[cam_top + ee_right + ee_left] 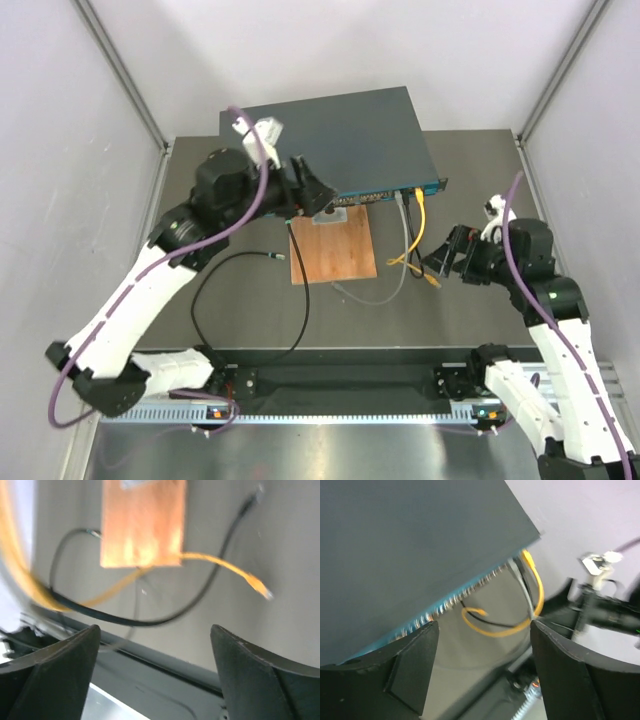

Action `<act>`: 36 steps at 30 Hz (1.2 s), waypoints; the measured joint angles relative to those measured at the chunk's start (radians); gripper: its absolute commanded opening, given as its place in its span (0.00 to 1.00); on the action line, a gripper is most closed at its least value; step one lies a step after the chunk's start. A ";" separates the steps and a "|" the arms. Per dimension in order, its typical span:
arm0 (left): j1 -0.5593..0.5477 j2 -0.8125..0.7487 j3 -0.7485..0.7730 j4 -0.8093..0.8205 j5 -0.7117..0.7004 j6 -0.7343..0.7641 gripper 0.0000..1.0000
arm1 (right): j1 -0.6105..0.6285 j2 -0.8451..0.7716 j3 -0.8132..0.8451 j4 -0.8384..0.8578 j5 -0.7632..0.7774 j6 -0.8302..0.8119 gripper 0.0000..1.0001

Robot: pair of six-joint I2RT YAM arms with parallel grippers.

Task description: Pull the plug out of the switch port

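The switch (330, 140) is a flat dark grey box at the back with a teal front strip (395, 191). A yellow cable (420, 205), a grey cable (402, 215) and a thin black one are plugged in at the strip's right end. My left gripper (312, 196) is open and empty, just in front of the strip's left part. In the left wrist view the switch (420, 550), its sockets (445, 611) and the yellow cable (532, 580) show beyond my open left gripper (482, 630). My right gripper (440, 256) is open and empty, right of the hanging cables.
A brown wooden board (333, 250) lies in front of the switch; it also shows in the right wrist view (142, 522). The yellow cable's free plug (260, 587) and a black cable (125, 619) lie on the table. A black cable loop (215, 300) lies at the left.
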 measured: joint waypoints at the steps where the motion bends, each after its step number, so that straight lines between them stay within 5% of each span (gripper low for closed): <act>1: -0.018 0.035 0.035 0.000 -0.031 0.024 0.76 | 0.000 0.009 0.021 0.013 -0.010 0.008 0.86; 8: -0.211 0.218 0.201 -0.034 -0.259 0.251 0.77 | -0.012 0.132 0.243 0.119 -0.056 0.083 0.66; 15: -0.344 0.295 0.229 -0.050 -0.407 0.455 0.76 | -0.056 0.169 0.238 0.307 -0.168 0.291 0.63; 23: -0.374 0.312 0.229 -0.060 -0.530 0.591 0.75 | -0.063 0.206 0.138 0.505 -0.226 0.474 0.57; 36: -0.374 0.355 0.229 -0.059 -0.624 0.698 0.54 | -0.063 0.228 0.088 0.634 -0.233 0.553 0.43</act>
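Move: The yellow plug in the switch is about 11 cm ahead of the right hand, 6 cm left and 10 cm higher; the black plug is some 2 cm left of the yellow one and the grey plug 4 cm left and 1 cm nearer. For the left hand, the middle of the switch's front edge lies roughly 5 cm ahead, 7 cm right and 7 cm below, with the grey plug about 9 cm right of that spot and 1 cm farther out. Towards the yellow plug, the right hand climbs some 12 cm while reaching 9 cm forward and slightly left, rolling its left side up and narrowing its fingers to about half open. Meanwhile the left hand swings right and then sinks towards the switch's front edge, easing forward, rolling left side up about 45 degrees and partly closing late. ##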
